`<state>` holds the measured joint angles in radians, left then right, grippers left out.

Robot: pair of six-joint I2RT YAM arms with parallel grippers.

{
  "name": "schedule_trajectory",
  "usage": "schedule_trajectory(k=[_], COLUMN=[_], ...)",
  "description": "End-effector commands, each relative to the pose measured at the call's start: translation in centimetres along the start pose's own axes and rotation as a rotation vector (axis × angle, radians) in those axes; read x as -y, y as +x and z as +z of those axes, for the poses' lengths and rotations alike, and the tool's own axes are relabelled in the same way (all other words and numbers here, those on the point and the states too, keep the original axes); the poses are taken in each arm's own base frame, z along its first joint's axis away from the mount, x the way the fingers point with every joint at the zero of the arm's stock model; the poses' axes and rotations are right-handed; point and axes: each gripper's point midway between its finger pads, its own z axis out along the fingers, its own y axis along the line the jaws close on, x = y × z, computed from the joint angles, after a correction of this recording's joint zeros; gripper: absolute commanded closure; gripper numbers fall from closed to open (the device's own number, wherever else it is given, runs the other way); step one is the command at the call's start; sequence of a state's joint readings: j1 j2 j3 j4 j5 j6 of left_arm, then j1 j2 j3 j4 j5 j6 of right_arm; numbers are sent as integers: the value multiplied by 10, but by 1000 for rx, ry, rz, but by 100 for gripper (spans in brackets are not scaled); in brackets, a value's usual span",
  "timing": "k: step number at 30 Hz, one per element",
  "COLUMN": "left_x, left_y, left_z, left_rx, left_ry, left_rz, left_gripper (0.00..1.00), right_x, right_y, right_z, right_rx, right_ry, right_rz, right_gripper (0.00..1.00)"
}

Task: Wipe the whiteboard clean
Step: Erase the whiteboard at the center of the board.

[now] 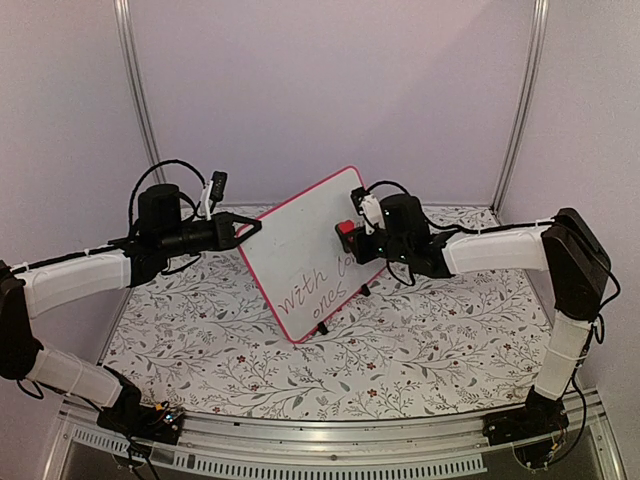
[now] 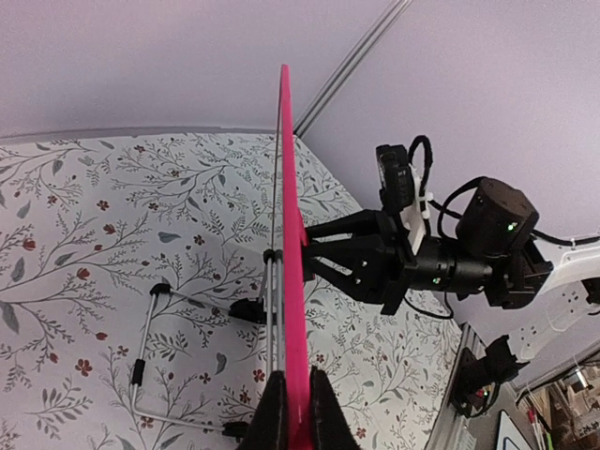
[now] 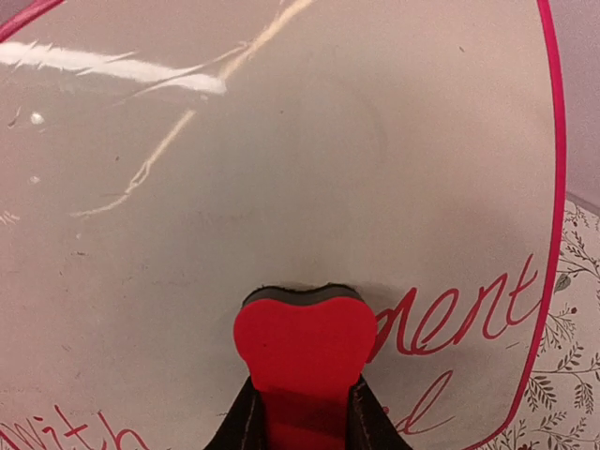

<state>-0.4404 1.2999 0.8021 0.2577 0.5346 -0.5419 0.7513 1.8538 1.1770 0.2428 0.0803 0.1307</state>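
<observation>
The whiteboard (image 1: 305, 250) stands tilted on the table, white with a thin pink-red frame and red handwriting across its lower part. My left gripper (image 1: 250, 230) is shut on the board's left edge; in the left wrist view the frame (image 2: 292, 281) runs edge-on between the fingertips (image 2: 272, 412). My right gripper (image 1: 352, 238) is shut on a red eraser block (image 3: 302, 349), whose dark felt face presses against the whiteboard (image 3: 281, 169). Red words (image 3: 459, 314) lie just right of the eraser. The board's upper area is bare of writing.
The floral tablecloth (image 1: 400, 340) covers the table. A wire stand with black feet (image 2: 155, 352) props the board from behind. Metal posts (image 1: 135, 90) and pale walls enclose the back and sides.
</observation>
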Motion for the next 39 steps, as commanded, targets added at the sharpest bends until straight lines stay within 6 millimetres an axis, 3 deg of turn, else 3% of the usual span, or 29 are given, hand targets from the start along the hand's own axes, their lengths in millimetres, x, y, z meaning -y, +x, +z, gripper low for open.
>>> schedule_trajectory(k=[1, 6, 20, 26, 34, 39], left_x=[38, 38, 38, 36, 36, 36], left_y=[-1, -1, 0, 1, 2, 1], left_z=[-6, -6, -5, -4, -4, -4], left_rx=[-16, -16, -20, -23, -24, -23], left_ry=[148, 149, 150, 147, 149, 149], left_rz=[30, 30, 26, 22, 21, 23], left_gripper=[100, 100, 100, 100, 100, 100], right_x=[2, 2, 20, 22, 23, 23], right_y=[-31, -32, 38, 55, 58, 41], right_z=[1, 1, -2, -5, -8, -7], right_rx=[56, 52, -64, -86, -84, -53], right_ry=[-1, 0, 20, 17, 20, 29], right_rz=[-12, -19, 14, 29, 35, 36], right_gripper=[77, 77, 77, 77, 77, 77])
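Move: The right hand already holds the red eraser at the board's face. The word "loved" lies about 6 cm below it, 1 cm ahead and 1 cm right; the leftover "ment" is 5 cm ahead, 2 cm right and 1 cm above, "with" 6 cm back, 10 cm left and 7 cm below. From the left hand, "loved" is some 7 cm ahead, 20 cm right and 14 cm below. With its grip on the eraser unchanged, the right hand finishes an upward wipe of about 3 cm, slightly forward, beside the leftover "ment", then turns back and runs down the leaning board about 7 cm, also some 3 cm right and 2 cm back, to the middle of "loved", the eraser kept along the board's face. The left hand stays still throughout and keeps the board pinched at its upper left corner, while the right wrist hardly tilts. ##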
